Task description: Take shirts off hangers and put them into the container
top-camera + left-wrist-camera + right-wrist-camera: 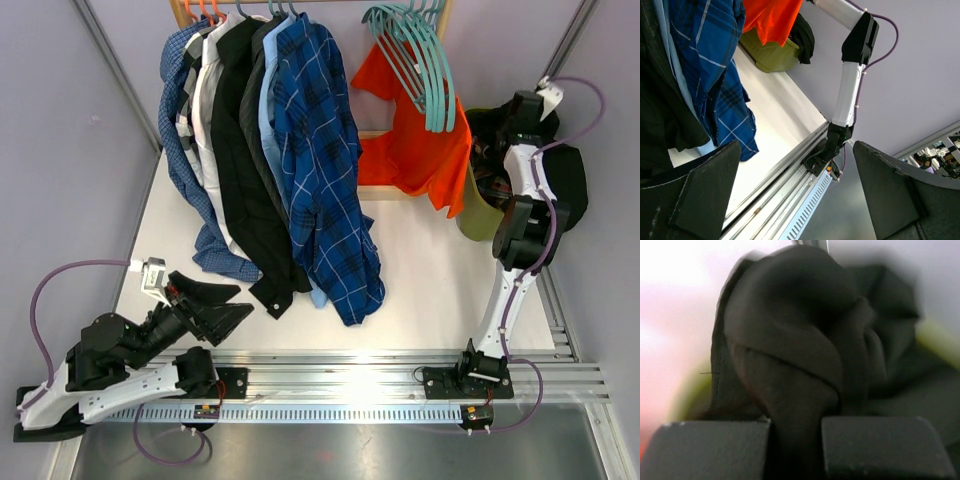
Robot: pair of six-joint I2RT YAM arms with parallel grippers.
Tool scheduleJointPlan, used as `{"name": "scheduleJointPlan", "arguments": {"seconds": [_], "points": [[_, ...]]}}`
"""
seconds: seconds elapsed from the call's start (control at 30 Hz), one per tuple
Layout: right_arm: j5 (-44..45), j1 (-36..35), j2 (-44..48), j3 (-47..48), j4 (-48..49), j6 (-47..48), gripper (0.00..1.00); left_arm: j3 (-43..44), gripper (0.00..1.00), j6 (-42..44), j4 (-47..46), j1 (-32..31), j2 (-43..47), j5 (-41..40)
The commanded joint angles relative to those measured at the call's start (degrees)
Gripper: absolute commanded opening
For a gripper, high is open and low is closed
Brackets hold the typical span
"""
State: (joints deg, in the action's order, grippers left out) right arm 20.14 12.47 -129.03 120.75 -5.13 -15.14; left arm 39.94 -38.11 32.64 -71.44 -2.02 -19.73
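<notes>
Several shirts [265,150] hang on hangers from the rail at the back, a dark blue checked shirt [325,170] nearest the middle. My right gripper [795,445] is shut on a fold of a dark shirt [805,340] over the olive-green container [480,215], whose rim [940,340] shows behind the cloth. The dark shirt [570,180] spills over the container's edge. Near the front left, my left gripper [215,305] stands wide open with nothing between its fingers. The left wrist view shows the checked shirt [715,75] and the container [772,52].
Several bare teal hangers [420,60] hang at the rail's right end, above an orange garment [420,150] draped beside the container. The shirts' tails rest on the white table [430,290]. An aluminium rail [350,375] runs along the near edge.
</notes>
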Motion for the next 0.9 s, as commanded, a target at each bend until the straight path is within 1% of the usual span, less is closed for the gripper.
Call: {"name": "scheduleJointPlan", "arguments": {"seconds": [0.0, 0.07, 0.1, 0.13, 0.23, 0.37, 0.4, 0.43, 0.5, 0.53, 0.63, 0.7, 0.77, 0.8, 0.83, 0.87], "points": [[-5.19, -0.34, 5.79, -4.54, -8.14, -8.84, 0.0, -1.79, 0.99, -0.39, -4.25, -0.02, 1.75, -0.58], [-6.34, -0.34, 6.34, -8.06, -11.99, -10.61, 0.0, -2.76, 0.99, -0.39, -5.48, -0.02, 1.67, -0.4], [-6.78, -0.34, 5.47, -7.9, -14.97, -12.18, 0.0, -3.46, 0.99, -0.3, -5.92, -0.02, 1.76, 0.03], [-7.39, -0.34, 4.85, -7.81, -20.57, -12.81, 0.0, -3.73, 0.99, -0.3, -6.1, -0.02, 3.32, 0.3], [-10.63, -0.34, 1.16, -8.94, -28.86, -14.05, 0.0, -4.26, 0.99, -0.56, -6.63, -0.02, 3.51, 1.09], [-12.58, -0.34, -3.5, -13.69, -29.77, -13.52, 0.0, -5.66, 0.99, -1.35, -7.33, -0.02, 4.92, 2.15], [-12.93, -0.34, -6.2, -13.44, -29.77, -11.86, 0.0, -5.84, 0.99, -1.7, -7.24, -0.02, 5.18, 2.06], [-12.24, -0.17, -7.97, -8.82, -34.64, -11.24, 0.0, -6.19, 0.99, -1.97, -6.98, -0.02, 5.62, 1.89], [-11.01, -0.16, -11.48, -5.02, -37.57, -9.83, 0.0, -6.46, 0.99, -2.06, -6.8, -0.02, 5.97, 2.32], [-10.65, -0.16, -12.03, -2.91, -40.81, -9.56, 0.0, -6.46, 0.99, -1.97, -6.8, -0.02, 6.06, 2.41], [-10.91, -0.16, -9.67, -0.87, -38.92, -10.08, 0.0, -5.84, 0.99, -1.44, -6.98, -0.02, 6.68, 2.32], [-12.31, -0.08, -9.57, 1.84, -39.78, -11.49, 0.0, -5.05, 0.99, -1.01, -6.54, -0.02, 6.86, 1.62], [-16.17, -0.08, -11.58, 10.78, -42.32, -12.2, 0.0, -4.35, 0.99, 0.05, -6.19, -0.02, 6.86, 1.53], [-17.32, -0.16, -15.33, 15.52, -44.6, -12.63, 0.0, -3.56, 0.99, 0.14, -6.01, -0.02, 6.77, 1.53], [-18.11, -0.08, -17.55, 20.79, -50.02, -12.99, 0.0, -3.12, 0.99, 0.23, -5.66, -0.02, 6.85, 1.62], [-19.6, -0.08, -19.74, 31.2, -52.42, -13.25, 0.0, -2.86, 0.99, 0.31, -4.96, -0.02, 6.86, 1.79]]}}
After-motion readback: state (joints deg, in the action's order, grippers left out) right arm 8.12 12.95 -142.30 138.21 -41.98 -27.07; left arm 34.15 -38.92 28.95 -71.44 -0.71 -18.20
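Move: The right hand, still gripping the black shirt, is above the container's far part: the container's middle lies about 13 cm back, 5 cm left and 18 cm below. The orange shirt hangs roughly 25 cm to this hand's left and 8 cm back, its middle somewhat higher. From the left hand, the container is some 42 cm ahead, 60 cm right and 24 cm below. The right hand lowers the still-pinched black shirt about 15 cm down into the container, fingers tipping downward. ##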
